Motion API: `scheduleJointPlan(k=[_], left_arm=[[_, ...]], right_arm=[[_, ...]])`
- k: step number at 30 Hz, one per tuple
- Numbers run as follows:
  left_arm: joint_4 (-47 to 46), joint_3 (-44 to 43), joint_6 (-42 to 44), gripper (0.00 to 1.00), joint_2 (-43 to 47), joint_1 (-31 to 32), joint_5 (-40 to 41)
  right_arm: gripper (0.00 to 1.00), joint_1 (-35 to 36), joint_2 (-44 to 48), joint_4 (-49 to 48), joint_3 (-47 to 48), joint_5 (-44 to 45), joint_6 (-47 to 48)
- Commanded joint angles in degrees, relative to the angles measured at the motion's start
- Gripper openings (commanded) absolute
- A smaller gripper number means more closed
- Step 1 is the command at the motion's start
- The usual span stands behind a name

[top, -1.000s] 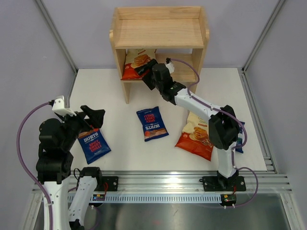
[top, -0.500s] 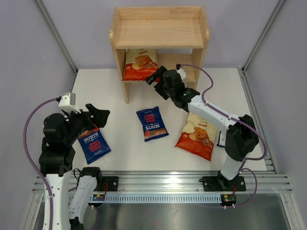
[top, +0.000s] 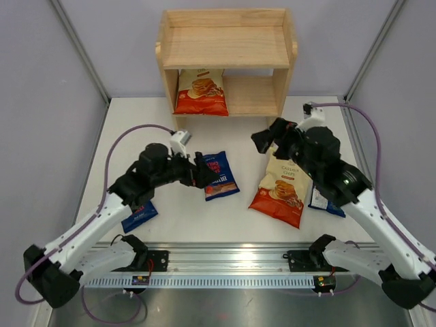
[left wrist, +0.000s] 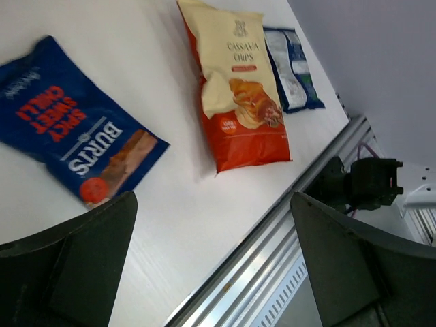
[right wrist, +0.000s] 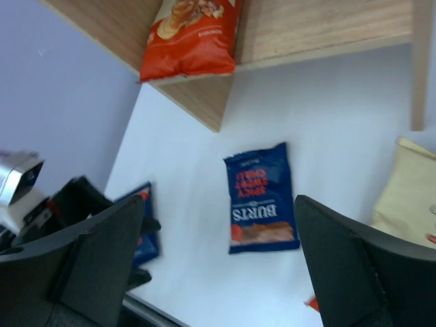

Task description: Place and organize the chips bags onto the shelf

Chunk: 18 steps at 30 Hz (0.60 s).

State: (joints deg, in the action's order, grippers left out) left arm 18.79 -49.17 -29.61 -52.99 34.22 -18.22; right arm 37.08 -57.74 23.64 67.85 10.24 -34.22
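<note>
One cream-and-red chips bag [top: 201, 92] stands on the lower tier of the wooden shelf [top: 225, 48], at its left [right wrist: 191, 34]. A second Cassava bag [top: 281, 191] lies on the table, with a blue Burts bag [top: 218, 176] to its left. My left gripper [top: 203, 174] hangs open at that Burts bag's left edge, with nothing between its fingers [left wrist: 214, 272]. My right gripper [top: 262, 142] is open and empty above the table in front of the shelf [right wrist: 218, 266]. Another Burts bag [top: 139, 214] lies partly under my left arm. A third blue bag [top: 325, 202] lies partly under my right arm.
A metal rail [top: 231, 259] runs along the table's near edge, and grey walls close in both sides. The shelf's top tier [top: 225, 44] holds nothing. The lower tier's right half [top: 255, 95] is bare wood.
My right gripper has backed out of the shelf to the right, leaving the Cassava bag on the lower tier. My left arm has swung from the left Burts bag to the centre one.
</note>
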Motion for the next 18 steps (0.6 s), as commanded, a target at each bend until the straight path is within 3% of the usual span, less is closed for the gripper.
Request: scheduleJointPlan(k=[1, 7, 13, 18], left_arm=[[-14.36, -0.05, -2.82, 0.99, -9.63, 8.13, 5.91], [-22.74, -7.16, -3.18, 0.99, -29.24, 13.42, 3.54], [-24.85, -16.74, -3.79, 0.99, -48.04, 14.91, 3.54], [-24.24, -23.42, -4.14, 0.99, -56.32, 16.14, 5.56]], right_arm=[[0.99, -0.34, 10.75, 12.29, -4.29, 1.63, 7.58], [0.99, -0.34, 25.01, 21.96, -2.82, -4.78, 10.66], [0.99, -0.34, 31.18, 26.98, -0.27, -7.16, 10.75], [0.99, -0.34, 34.09, 26.81, -0.35, -9.98, 10.57]])
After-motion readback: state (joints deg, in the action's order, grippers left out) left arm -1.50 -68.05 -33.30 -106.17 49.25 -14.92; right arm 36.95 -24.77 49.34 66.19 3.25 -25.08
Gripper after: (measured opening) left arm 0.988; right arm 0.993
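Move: The cassava chips bag lying flat on the table is what the open left hand is going for: about 28 cm to its right, 7 cm ahead and some 22 cm below. The blue Burts bag lies roughly 12 cm ahead of that hand and 3 cm to the right, also on the table, and the blue-and-white bag is about 18 cm right of the cassava bag and 2 cm nearer the robot. From the right hand, the cassava bag is 12 cm to the right, about 1 cm ahead and 33 cm lower. The left hand sweeps about 18 cm right and sinks some 15 cm towards the left side of the cassava chips bag, easing forward about 5 cm in the later part, its wide-open fingers tipping some 15 degrees more steeply down and slowing as they come near with no touch to be seen. Meanwhile the empty right hand draws back about 15 cm and goes right about 9 cm, staying high and open, clearing the space over the bag. ##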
